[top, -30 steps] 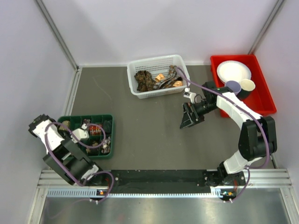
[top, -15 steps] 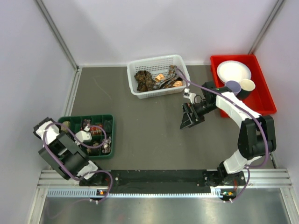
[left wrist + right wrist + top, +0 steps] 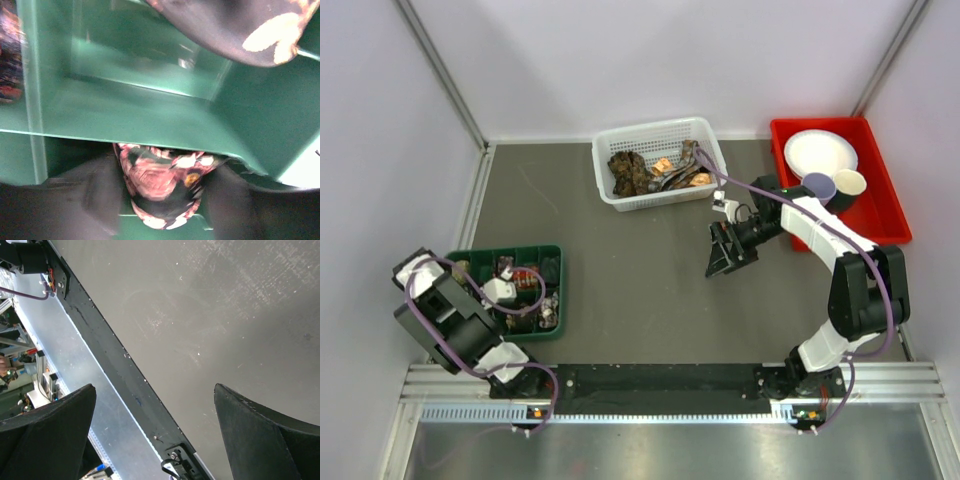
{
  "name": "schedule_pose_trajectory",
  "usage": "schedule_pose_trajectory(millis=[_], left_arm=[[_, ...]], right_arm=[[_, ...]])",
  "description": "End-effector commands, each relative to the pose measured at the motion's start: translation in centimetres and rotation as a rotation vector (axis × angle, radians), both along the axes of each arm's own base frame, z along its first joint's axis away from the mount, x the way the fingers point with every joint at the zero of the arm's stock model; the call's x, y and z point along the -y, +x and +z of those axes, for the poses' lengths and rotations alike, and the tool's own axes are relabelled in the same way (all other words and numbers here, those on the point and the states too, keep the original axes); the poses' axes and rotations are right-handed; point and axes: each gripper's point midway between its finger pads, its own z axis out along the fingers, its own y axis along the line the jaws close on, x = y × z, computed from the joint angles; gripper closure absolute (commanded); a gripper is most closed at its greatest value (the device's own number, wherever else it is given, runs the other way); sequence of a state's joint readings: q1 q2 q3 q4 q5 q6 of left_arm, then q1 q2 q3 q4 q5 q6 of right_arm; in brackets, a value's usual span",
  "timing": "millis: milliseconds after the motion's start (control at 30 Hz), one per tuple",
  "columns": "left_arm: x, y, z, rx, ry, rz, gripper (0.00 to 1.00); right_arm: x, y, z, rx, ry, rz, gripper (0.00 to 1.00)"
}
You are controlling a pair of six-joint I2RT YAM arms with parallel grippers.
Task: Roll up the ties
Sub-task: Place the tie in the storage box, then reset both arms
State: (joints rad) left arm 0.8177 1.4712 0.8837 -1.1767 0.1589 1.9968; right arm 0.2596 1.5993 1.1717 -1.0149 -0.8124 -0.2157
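Note:
A rolled tie (image 3: 155,175), black with pink flowers, sits between my left gripper's (image 3: 162,197) dark, blurred fingers (image 3: 100,200), which are opening to let go of it. It sits in a compartment of the green tray (image 3: 125,115). From above, the left gripper (image 3: 520,290) reaches into the green tray (image 3: 500,252). A dark tie with beige print (image 3: 240,25) lies in a further compartment. Loose ties (image 3: 635,172) are heaped in the white basket (image 3: 660,135). My right gripper (image 3: 722,265) hovers wide open over the grey floor, and in its wrist view the right gripper (image 3: 155,390) holds nothing.
A red bin (image 3: 880,215) at the back right holds a white plate (image 3: 820,152) and two cups (image 3: 817,185). The black base rail (image 3: 115,360) and metal edge run along the near side. Grey walls close in the left, back and right.
The left arm's elbow has shifted left while its gripper stayed in the green tray. The right arm has not moved.

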Motion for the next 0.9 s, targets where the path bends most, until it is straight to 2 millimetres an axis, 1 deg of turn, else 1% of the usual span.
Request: schedule_pose_trajectory(millis=[0, 33, 67, 333, 433, 500, 633, 667, 733, 767, 833, 867], left_arm=[[1.4, 2.7, 1.3, 0.166, -0.099, -0.361, 0.12], [1.5, 2.7, 1.7, 0.171, -0.101, -0.363, 0.04], [1.6, 2.9, 2.0, 0.176, -0.102, -0.365, 0.01], [1.1, 3.2, 3.8, 0.198, -0.068, -0.394, 0.01], [0.7, 3.9, 4.9, 0.218, -0.048, -0.397, 0.01], [0.2, 4.4, 6.1, 0.238, -0.027, -0.398, 0.01], [0.3, 4.6, 8.3, 0.249, -0.022, -0.396, 0.01], [-0.1, 4.9, 9.0, 0.262, -0.002, -0.397, 0.01], [-0.2, 5.1, 10.0, 0.280, 0.020, -0.393, 0.01], [-0.3, 5.4, 10.8, 0.293, 0.035, -0.396, 0.01], [-0.1, 6.1, 12.2, 0.342, 0.054, -0.377, 0.01], [-0.3, 6.9, 13.4, 0.382, 0.081, -0.364, 0.01]], right_arm=[[-0.5, 0.3, 0.4, 0.036, 0.015, 0.016, 0.01], [-0.4, 0.3, 0.5, 0.040, 0.016, 0.015, 0.01], [-0.4, 0.3, 0.6, 0.041, 0.016, 0.015, 0.01], [-0.4, 0.2, 0.9, 0.053, 0.024, 0.017, 0.01], [-0.5, 0.2, 1.1, 0.057, 0.028, 0.018, 0.01], [-0.6, 0.2, 1.2, 0.059, 0.033, 0.021, 0.01], [-0.6, 0.2, 1.4, 0.065, 0.037, 0.020, 0.01], [-0.6, 0.2, 1.4, 0.067, 0.040, 0.023, 0.01], [-0.6, 0.1, 2.0, 0.083, 0.049, 0.027, 0.01], [-0.6, 0.2, 2.2, 0.098, 0.054, 0.034, 0.01], [-0.5, 0.4, 2.9, 0.119, 0.047, 0.039, 0.01], [-0.4, 0.7, 3.1, 0.139, 0.037, 0.040, 0.01]])
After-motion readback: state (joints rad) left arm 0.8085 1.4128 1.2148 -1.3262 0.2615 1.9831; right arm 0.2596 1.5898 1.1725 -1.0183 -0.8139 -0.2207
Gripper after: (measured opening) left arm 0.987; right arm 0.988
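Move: The left hand is down in the storage box with the rolled floral tie between its fingers, practically at the hand point, in the back cell on the box's left side. The beige rolled tie lies about 9 cm ahead, roughly level sideways; the black-and-red tie is some 10 cm ahead and 11 cm right, and the back dark tie about 14 cm right. From the right hand, the floral tie is about 52 cm left, 10 cm back and 9 cm lower. Upward above all, about 9 cm, slowly at first and then faster, the left hand backs out of the cell after its already parting fingers spread fully and let go of the floral tie. It also goes forward some 5 cm and, late on, a little left, the fingertips swinging forward about 15 degrees. ##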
